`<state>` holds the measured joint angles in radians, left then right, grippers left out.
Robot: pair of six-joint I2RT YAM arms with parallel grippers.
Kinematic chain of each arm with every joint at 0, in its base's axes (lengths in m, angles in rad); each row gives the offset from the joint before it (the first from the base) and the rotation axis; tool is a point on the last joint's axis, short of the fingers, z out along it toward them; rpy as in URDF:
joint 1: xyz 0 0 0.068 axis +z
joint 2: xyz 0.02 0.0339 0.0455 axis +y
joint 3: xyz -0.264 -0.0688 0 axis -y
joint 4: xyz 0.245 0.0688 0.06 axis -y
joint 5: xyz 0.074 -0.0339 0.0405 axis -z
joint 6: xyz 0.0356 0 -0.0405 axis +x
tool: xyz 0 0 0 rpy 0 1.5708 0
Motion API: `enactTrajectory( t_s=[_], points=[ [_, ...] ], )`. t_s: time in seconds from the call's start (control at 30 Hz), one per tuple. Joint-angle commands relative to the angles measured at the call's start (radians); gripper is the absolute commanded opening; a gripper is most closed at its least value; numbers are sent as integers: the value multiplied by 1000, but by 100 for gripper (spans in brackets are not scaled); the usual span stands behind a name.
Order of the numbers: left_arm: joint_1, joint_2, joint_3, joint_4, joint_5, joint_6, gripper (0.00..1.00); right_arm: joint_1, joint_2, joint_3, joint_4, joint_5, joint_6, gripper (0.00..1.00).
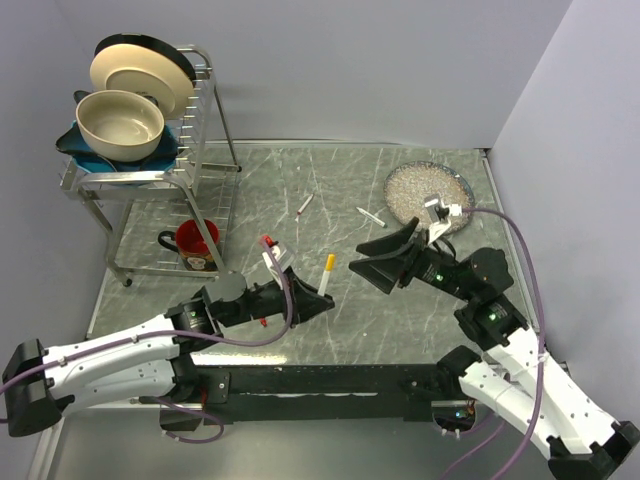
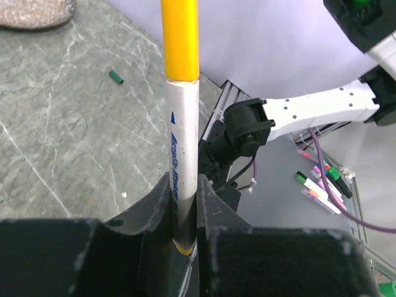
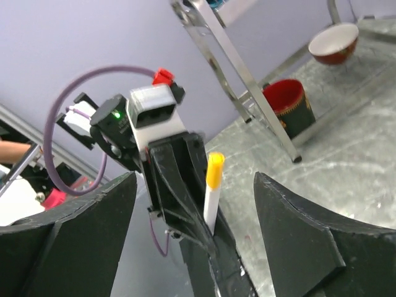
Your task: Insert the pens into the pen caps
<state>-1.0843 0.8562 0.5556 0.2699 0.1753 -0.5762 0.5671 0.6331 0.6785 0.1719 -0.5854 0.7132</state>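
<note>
My left gripper [image 1: 322, 297] is shut on a white pen [image 1: 325, 280], which it holds upright with a yellow cap [image 1: 329, 261] seated on its top end. In the left wrist view the barrel [image 2: 184, 142] stands between the jaws, with the yellow cap [image 2: 180, 37] above it. My right gripper [image 1: 356, 257] stands open just right of that pen with nothing in it. Its fingers [image 3: 93, 229] flank the capped pen [image 3: 211, 201] at a distance. Two more white pens [image 1: 305, 205] [image 1: 371, 217] lie on the table farther back. A dark green cap [image 2: 116, 77] lies on the table.
A red mug [image 1: 196, 245] stands under the metal dish rack [image 1: 205, 150] at the left, which holds a bowl and a plate. A glass dish of white grains [image 1: 428, 190] sits at the back right. Loose markers [image 2: 322, 185] lie off the table below.
</note>
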Motion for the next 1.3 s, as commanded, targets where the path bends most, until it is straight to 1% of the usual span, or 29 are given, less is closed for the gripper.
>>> enactTrajectory(
  t_s=[0.0, 0.17, 0.3, 0.37, 0.77, 1.03, 1.2, 1.27],
  points=[
    [0, -55, 0, 8, 35, 30, 1, 31, 106, 113, 11, -11, -81, 84],
    [0, -77, -8, 8, 59, 29, 1, 91, 236, 190, 18, 12, -90, 81],
    [0, -95, -20, 14, 69, 26, 1, 164, 286, 216, 49, 42, -104, 77],
    [0, -100, -20, 12, 69, 26, 1, 178, 307, 228, 60, 47, -110, 76],
    [0, -141, -51, 26, 33, 16, 1, 241, 359, 202, 182, 36, -51, 67],
    [0, -114, -43, 26, 50, 10, 1, 255, 370, 222, 175, 38, -55, 58],
    [0, -117, -42, 23, 41, 12, 1, 264, 359, 201, 179, 53, -58, 50],
    [1, -117, -42, 23, 39, 12, 1, 267, 352, 193, 176, 58, -57, 48]
  ],
)
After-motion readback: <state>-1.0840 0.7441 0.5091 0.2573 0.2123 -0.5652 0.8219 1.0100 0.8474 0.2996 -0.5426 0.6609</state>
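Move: The yellow cap, already on the pen standing in the left fingers, lies about 7 cm to the right hand's left, 1 cm ahead and 2 cm lower. The left gripper's fingertips are some 4 cm back from the cap and 6 cm below it. Down on the table, roughly 30 cm below the right hand, a loose white pen lies 23 cm ahead and 2 cm right, the speckled plate 27 cm ahead and 17 cm right. From the left hand, the cap is 4 cm ahead, 1 cm right and 6 cm up. The left fingers keep their pinch on the pen's lower end, easing about 2 cm back and to the left and slightly up. The right hand travels some 9 cm left to bring its fingers around the yellow cap, swinging briefly forward and back on the way and turning about 10 degrees counter-clockwise; its wide-open fingers narrow to roughly half. A firm grip on the cap can't be seen. ##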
